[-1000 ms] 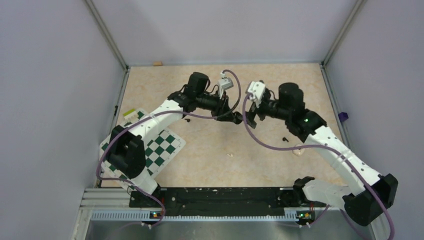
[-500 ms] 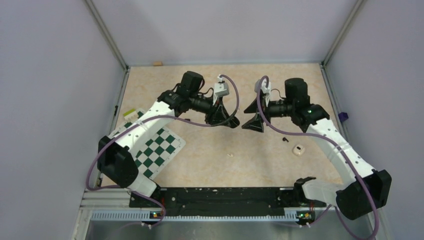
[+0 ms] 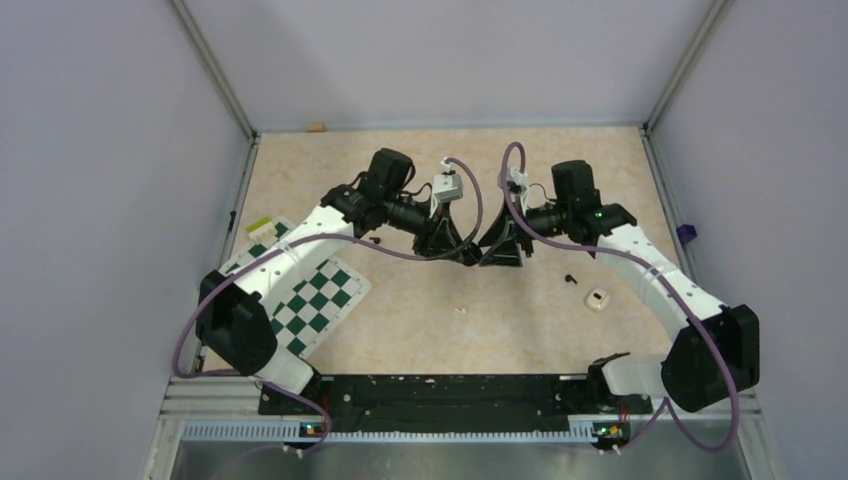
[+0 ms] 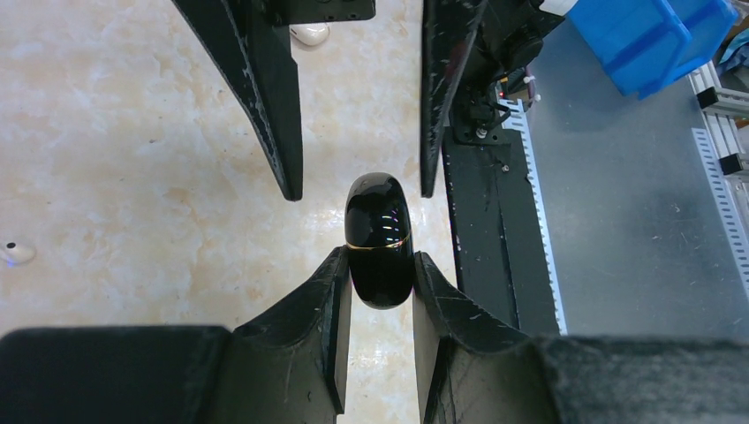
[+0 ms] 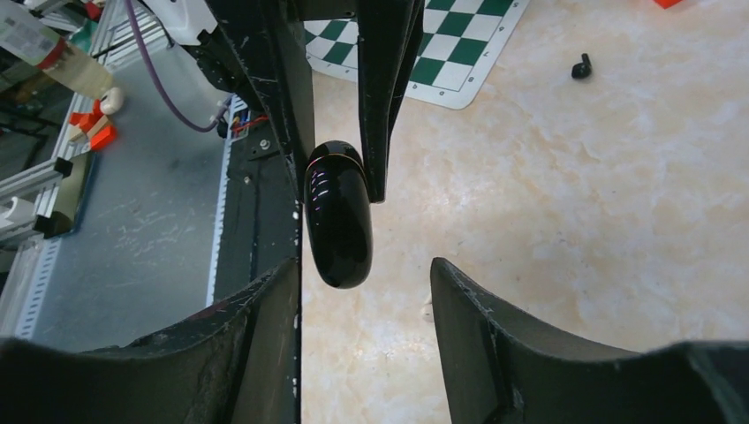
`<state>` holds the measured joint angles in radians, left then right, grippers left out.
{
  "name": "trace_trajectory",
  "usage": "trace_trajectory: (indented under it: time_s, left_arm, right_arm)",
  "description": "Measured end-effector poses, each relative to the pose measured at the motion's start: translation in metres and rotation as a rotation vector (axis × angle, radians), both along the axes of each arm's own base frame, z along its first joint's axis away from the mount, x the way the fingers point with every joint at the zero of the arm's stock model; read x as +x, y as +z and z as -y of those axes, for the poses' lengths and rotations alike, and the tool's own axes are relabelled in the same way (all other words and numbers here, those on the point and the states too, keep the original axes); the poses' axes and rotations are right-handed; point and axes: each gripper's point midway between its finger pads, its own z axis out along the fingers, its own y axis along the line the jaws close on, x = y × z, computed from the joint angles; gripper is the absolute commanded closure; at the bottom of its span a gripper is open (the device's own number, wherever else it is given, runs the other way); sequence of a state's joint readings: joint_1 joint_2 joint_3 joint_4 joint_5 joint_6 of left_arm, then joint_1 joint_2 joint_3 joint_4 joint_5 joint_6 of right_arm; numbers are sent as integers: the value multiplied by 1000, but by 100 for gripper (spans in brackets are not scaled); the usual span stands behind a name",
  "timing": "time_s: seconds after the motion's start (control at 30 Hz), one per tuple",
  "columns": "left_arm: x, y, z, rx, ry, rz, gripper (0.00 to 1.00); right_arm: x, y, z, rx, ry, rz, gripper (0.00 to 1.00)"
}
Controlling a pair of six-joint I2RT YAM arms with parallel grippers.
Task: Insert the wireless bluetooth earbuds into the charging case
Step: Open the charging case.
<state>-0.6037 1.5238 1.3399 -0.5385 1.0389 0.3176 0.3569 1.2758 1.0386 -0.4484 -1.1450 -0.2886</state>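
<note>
My left gripper is shut on a glossy black oval capsule with a thin gold seam, held above the table. The right gripper faces it tip to tip, open. The capsule's free end sits between its fingers, close to the left one, with a gap to the other. From above, the two grippers meet mid-table. Small black earbuds lie on the table. The cream-white charging case rests right of the grippers, partly visible past the right fingers.
A green-and-white chequered mat lies at the left under the left arm. A tiny white crumb sits near the middle front. A black rail runs along the near edge. Walls enclose the table on three sides.
Both grippers have swung so they point tip to tip at mid-table. The right jaws have narrowed round the capsule's free end. The left grip is unchanged.
</note>
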Motion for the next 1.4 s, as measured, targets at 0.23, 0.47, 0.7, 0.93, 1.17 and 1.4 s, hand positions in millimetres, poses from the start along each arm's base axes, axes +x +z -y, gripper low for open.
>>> trace_trajectory:
  time_s: [0.23,0.47,0.7,0.93,1.17,1.4]
  left_arm:
    - [-2,-7,6,8,-17,-17,85]
    - [-1,-11,8,14,-11,-43,85]
    - [-3,-11,9,15,-11,-68,81]
    - [-2,-11,10,9,-9,-62,36]
    - [2,-11,11,10,5,-50,22]
    - [4,-10,12,7,17,-50,26]
  right_arm:
    - [-2,-5,-3,11,25,-60,58]
    - [-7,-7,-5,14,45,-58,67]
    - [-9,-10,-7,5,58,-37,88]
    - [-10,-10,-7,3,59,-36,96]
    - [-11,0,-4,13,43,-1,98]
    - [-3,7,0,28,-29,45,97]
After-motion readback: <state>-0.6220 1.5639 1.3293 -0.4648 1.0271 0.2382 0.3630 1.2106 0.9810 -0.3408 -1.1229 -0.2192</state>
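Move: The charging case is already held by the left fingers, its middle about 2 cm to the right of the left hand and 1 cm below. From the open right hand its middle lies about 3 cm left and 1 cm back, at roughly the same height. On the table some 20 cm below the right hand, the white earbud lies about 5 cm back and 4 cm left, the black earbud about 18 cm right, straight level with the hand. Hand the charging case over in the air: ease the left gripper, still pinching it, about 1 cm right and 1 cm down while the right gripper drifts about 1 cm back and down and closes on the free end. Once the right fingers pinch it, open the left gripper wide to let go, then raise the right hand nearly 2 cm, carrying the case. ##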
